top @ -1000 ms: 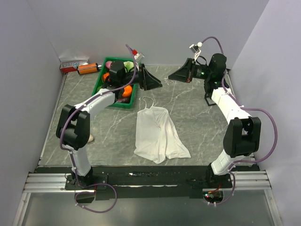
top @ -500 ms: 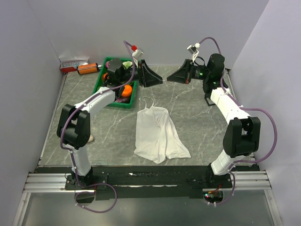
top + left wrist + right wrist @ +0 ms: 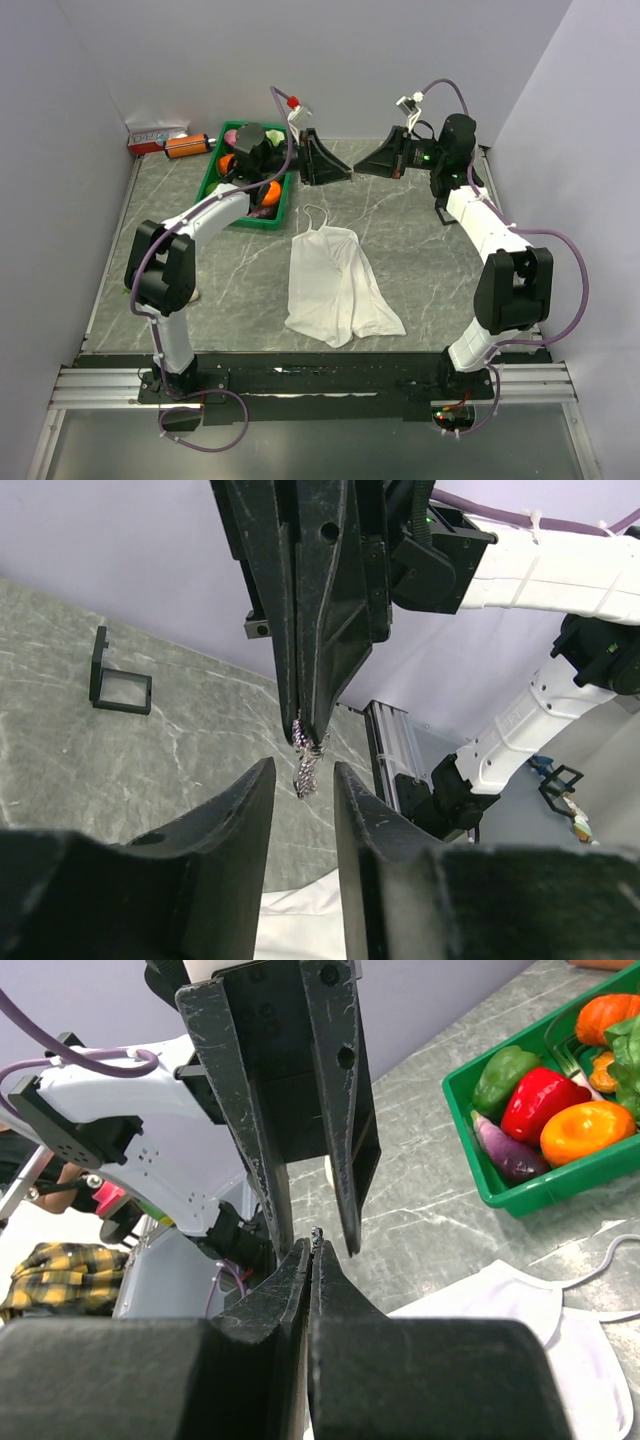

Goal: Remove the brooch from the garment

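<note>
Both grippers meet in the air over the back of the table. My right gripper (image 3: pixel 311 1240) is shut on the brooch (image 3: pixel 306 770), a small glittery dark ornament dangling from its tips (image 3: pixel 311 730). Only a speck of the brooch (image 3: pixel 317 1232) shows in the right wrist view. My left gripper (image 3: pixel 303 772) stands open, one jaw on either side of the hanging brooch and neither touching it. In the top view the left gripper (image 3: pixel 346 172) and right gripper (image 3: pixel 359 168) point tip to tip. The white garment (image 3: pixel 330 285) lies flat on the table below, straps toward the back.
A green bin (image 3: pixel 213 187) of toy vegetables (image 3: pixel 565 1120) sits at the back left, under my left arm. An orange item (image 3: pixel 185 146) and a small box lie by the back wall. A small black frame (image 3: pixel 120 685) stands on the table. A white lump (image 3: pixel 192 293) lies left.
My left gripper has moved right toward the right gripper and its jaws have narrowed around the brooch. The right gripper has hardly moved, staying shut.
</note>
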`<state>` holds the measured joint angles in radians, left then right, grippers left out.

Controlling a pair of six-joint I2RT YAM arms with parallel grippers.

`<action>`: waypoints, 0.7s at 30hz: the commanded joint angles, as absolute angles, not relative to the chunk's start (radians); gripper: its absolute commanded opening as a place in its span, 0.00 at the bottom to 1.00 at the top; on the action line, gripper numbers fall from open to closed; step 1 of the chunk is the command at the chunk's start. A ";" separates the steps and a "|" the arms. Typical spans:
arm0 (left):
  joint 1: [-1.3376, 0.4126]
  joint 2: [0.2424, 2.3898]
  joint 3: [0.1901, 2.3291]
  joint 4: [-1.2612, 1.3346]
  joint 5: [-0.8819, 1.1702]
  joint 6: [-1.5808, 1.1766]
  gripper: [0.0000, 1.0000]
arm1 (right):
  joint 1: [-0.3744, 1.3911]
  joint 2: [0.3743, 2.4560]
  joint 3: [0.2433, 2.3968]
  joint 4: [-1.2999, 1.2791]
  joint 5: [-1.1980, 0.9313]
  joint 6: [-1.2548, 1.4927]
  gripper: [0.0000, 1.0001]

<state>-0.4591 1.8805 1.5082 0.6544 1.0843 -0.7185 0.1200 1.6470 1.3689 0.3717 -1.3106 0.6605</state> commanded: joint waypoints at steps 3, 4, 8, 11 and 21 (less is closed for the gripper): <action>-0.471 1.890 1.559 0.698 1.129 -0.706 0.27 | 0.132 1.652 1.404 0.397 -1.327 0.655 0.00; -0.472 1.890 1.559 0.699 1.132 -0.703 0.21 | 0.133 1.652 1.407 0.396 -1.325 0.655 0.00; -0.472 1.890 1.560 0.703 1.146 -0.703 0.12 | 0.133 1.654 1.407 0.391 -1.324 0.650 0.00; -0.471 1.885 1.557 0.704 1.155 -0.700 0.11 | 0.133 1.657 1.410 0.388 -1.322 0.647 0.00; -0.459 1.875 1.540 0.718 1.181 -0.710 0.12 | 0.133 1.664 1.419 0.385 -1.321 0.649 0.00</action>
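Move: The brooch hangs at the right hand's shut fingertips, about 2 cm to the right of the left hand and level with it, at the same height; from the right hand it lies roughly 2 cm to its left. Far below on the table, some 32 cm under the left hand, the white garment's middle is around 12 cm back and straight below sideways; the green crate stands about 12 cm farther out and 22 cm to the left, some 30 cm down. The left fingers shut from about a third open and pinch the brooch between their tips, stopping a little short of fully closed on it. The left arm barely shifts, easing back and down by less than 1 cm, while the right hand stays almost in place and keeps its own grip on the brooch. ##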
